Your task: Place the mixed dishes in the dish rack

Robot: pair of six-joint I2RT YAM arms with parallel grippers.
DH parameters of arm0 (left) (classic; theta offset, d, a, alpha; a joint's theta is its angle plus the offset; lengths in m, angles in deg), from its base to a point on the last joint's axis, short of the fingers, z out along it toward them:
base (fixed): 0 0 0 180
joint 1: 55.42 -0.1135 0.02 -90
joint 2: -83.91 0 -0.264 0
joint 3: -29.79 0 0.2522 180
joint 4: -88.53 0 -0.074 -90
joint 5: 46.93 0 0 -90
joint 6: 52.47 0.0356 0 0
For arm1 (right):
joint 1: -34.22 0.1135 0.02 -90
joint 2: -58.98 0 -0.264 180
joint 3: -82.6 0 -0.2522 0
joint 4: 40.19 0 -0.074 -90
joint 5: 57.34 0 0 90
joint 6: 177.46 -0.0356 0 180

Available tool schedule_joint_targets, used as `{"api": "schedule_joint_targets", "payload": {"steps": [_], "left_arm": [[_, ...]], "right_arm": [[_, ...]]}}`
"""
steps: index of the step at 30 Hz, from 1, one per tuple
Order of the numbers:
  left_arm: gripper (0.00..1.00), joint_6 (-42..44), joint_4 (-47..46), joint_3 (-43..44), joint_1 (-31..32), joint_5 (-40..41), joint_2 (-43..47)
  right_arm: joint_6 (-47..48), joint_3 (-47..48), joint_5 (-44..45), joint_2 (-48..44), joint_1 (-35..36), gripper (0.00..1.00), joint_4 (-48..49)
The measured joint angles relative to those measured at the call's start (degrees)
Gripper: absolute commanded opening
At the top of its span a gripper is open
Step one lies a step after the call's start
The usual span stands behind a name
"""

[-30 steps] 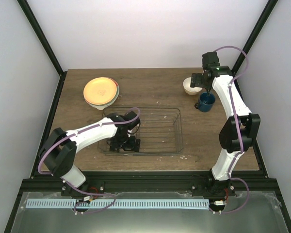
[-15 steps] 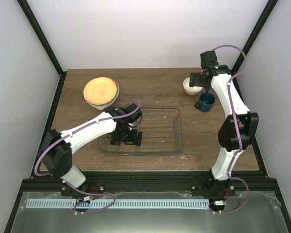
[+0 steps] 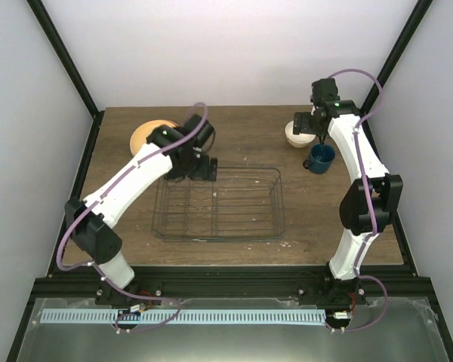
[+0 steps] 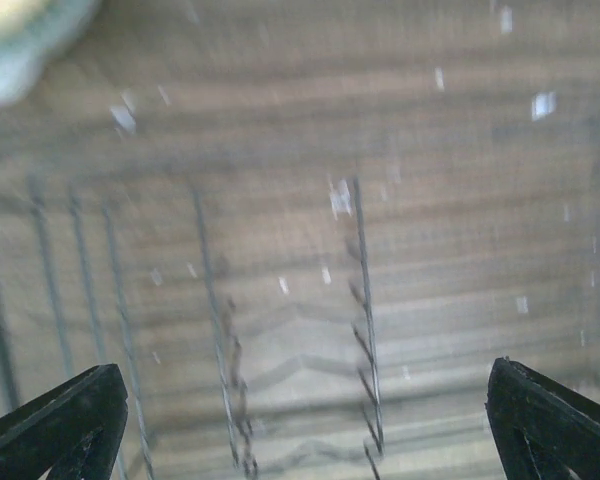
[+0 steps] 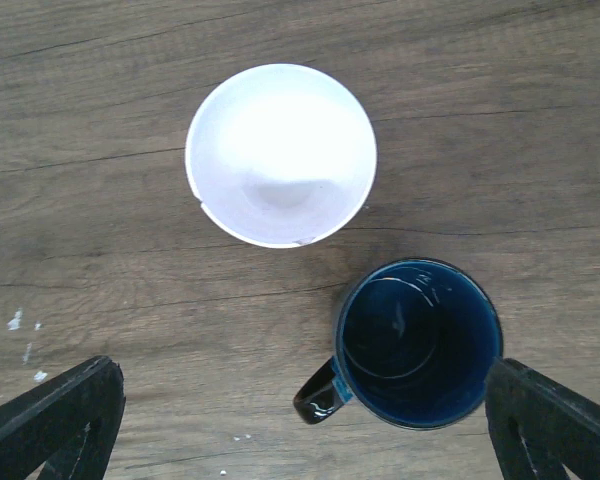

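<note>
The wire dish rack [image 3: 234, 207] lies mid-table with bare wires. At back left a stack of plates [image 3: 145, 136], orange-yellow on top, is partly hidden by my left arm. My left gripper [image 3: 200, 168] hangs open over the rack's back-left edge. In the left wrist view the rack wires [image 4: 362, 330] run below the empty gripper [image 4: 305, 430], and the plate stack's rim [image 4: 15, 45] shows at top left. At back right my right gripper [image 3: 315, 130] is open above the cream bowl [image 5: 280, 155] and the dark blue mug [image 5: 420, 345], touching neither.
Black frame posts and pale walls close in the wooden table [image 3: 241, 124]. The mug's handle [image 5: 320, 392] points toward the near left in the right wrist view. White flecks dot the wood near the rack's front [image 3: 287, 243].
My left arm has swung from low inside the rack's front-left part to its back-left edge, close to the plates. The right gripper has barely shifted above bowl and mug.
</note>
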Motion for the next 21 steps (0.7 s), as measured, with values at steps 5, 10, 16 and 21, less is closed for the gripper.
{"api": "schedule_joint_targets", "payload": {"steps": [5, 10, 16, 21], "left_arm": [[1.00, 5.60, -1.79, 11.91, -6.43, 7.39, -6.08], [1.00, 9.79, -5.01, 20.79, -12.59, 9.97, -11.93], [1.00, 12.90, -5.99, 28.59, -17.68, 12.07, -18.32], [1.00, 17.35, -9.27, 26.77, -18.12, 12.70, -18.05]], "right_arm": [[0.96, 0.28, -2.64, 0.52, 0.11, 0.96, 0.26], [2.45, 0.28, -2.47, 1.27, 1.66, 0.96, 1.05], [4.02, 0.31, -0.02, 2.16, 5.01, 1.00, 2.78], [5.16, 0.92, 1.64, 3.39, 5.75, 1.00, 4.11]]}}
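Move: The yellow plate, top of its stack, lies about 22 cm ahead of the left hand and 15 cm to its left, some 16 cm lower; the dish rack's middle is roughly 4 cm back and 7 cm to the right, 15 cm below that hand. The white bowl is about 7 cm ahead of the right hand and 1 cm to its right, some 17 cm down, while the blue mug stands 6 cm back and 6 cm to the right, 15 cm below. The yellow plate is what the left hand makes for: clear above the rack, it sweeps quickly forward some 19 cm, also going left and rising, and slows near the plates, its fingers wide open and tilting about 20 degrees outward. The right hand, still open above the table, drifts about 5 cm left, away from the mug, turning slightly counter-clockwise. ##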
